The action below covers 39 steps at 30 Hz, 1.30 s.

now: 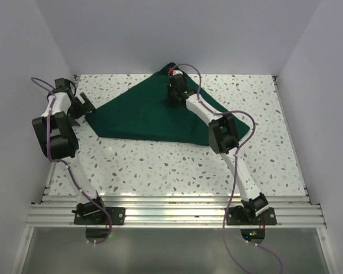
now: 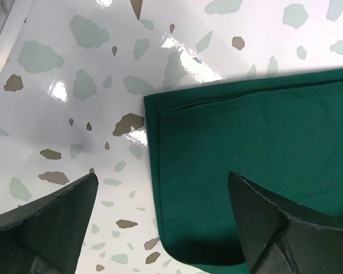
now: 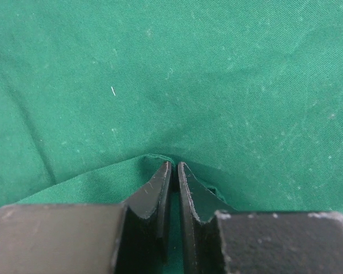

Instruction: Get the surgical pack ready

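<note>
The surgical pack (image 1: 143,117) is a dark green drape folded into a flat triangle on the speckled table. Its left corner (image 2: 257,131) lies under my left gripper (image 2: 163,177), which hangs open just above it. One finger is over bare table and the other over the cloth, at the drape's left tip (image 1: 83,108). My right gripper (image 1: 174,97) points down onto the drape's far part. In the right wrist view its jaws (image 3: 174,165) stand only a sliver apart, and a folded edge of the green cloth (image 3: 177,74) peaks up at their tips.
The white speckled table (image 1: 160,165) is boxed in by pale walls on the left, back and right. A metal rail (image 1: 171,214) with both arm bases runs along the near edge. The right arm's elbow (image 1: 224,134) hangs over the drape's right corner.
</note>
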Motion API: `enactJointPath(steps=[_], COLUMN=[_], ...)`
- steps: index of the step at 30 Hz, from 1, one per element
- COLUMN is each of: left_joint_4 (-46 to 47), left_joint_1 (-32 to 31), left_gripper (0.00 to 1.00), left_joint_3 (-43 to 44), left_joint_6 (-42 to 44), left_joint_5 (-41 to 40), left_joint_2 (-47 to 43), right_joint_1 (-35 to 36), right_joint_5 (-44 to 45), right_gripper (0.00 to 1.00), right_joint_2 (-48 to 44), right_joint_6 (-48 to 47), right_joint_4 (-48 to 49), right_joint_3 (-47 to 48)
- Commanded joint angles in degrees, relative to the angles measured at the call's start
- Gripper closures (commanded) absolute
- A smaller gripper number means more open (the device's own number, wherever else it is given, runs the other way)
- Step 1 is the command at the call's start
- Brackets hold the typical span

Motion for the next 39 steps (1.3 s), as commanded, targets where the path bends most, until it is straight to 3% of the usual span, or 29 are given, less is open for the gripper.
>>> enactJointPath(steps=[1,10,16,19,25,33,39], left_joint_4=[-0.54,0.51,0.77,2.53,4.90,4.38,5.17], left_joint_1=[0.66,0.84,0.84,0.84,0.75,0.84,0.75], left_gripper=[0.00,0.02,0.06,0.12,0.42,0.97,1.00], left_joint_3=[3.81,7.06,8.30,7.60,4.71,4.17,5.58], left_joint_6=[2.08,2.08,0.15,0.06,0.05,1.73,-0.29], left_joint_5=[-0.96,2.29,4.49,6.77,12.13,14.50,21.08], left_joint_2=[1.48,6.84,9.57,10.27,9.40,6.41,2.99], right_joint_1=[0.50,0.50,0.58,0.50,0.50,0.50,-0.03], right_joint_5=[-2.59,-2.86,-2.95,-3.03,-2.95,-4.43,-7.69], right_gripper=[0.86,0.78,0.75,0.73,0.67,0.60,0.53], right_joint_2=[1.18,1.35,1.53,1.62,1.35,3.90,3.38], right_joint_6=[1.80,2.33,2.51,2.60,2.77,5.93,10.85], right_joint_4=[0.59,0.68,0.86,0.86,0.68,-3.97,-6.17], right_joint_3=[0.33,-0.37,-0.37,-0.37,-0.64,6.20,7.01])
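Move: The left hand stands wide open near the green cloth's left tip, which lies about 4 cm ahead, 1 cm to its right and 3 cm below; the cloth's near-left bend is roughly 5 cm back and 7 cm right. The right hand's nearly shut fingers are at a small ridge in the cloth, about 1 cm under the hand point, with the cloth's far corner some 15 cm straight ahead. Pinching the cloth's left tip: the left fingers, wide open, reach about 4 cm forward and sink some 2 cm onto it, then close and carry on about 3 cm to the right, tilting roughly 10 degrees. Meanwhile the right fingers open to about half and let go of the ridge, the hand drifting a couple of centimetres left. ##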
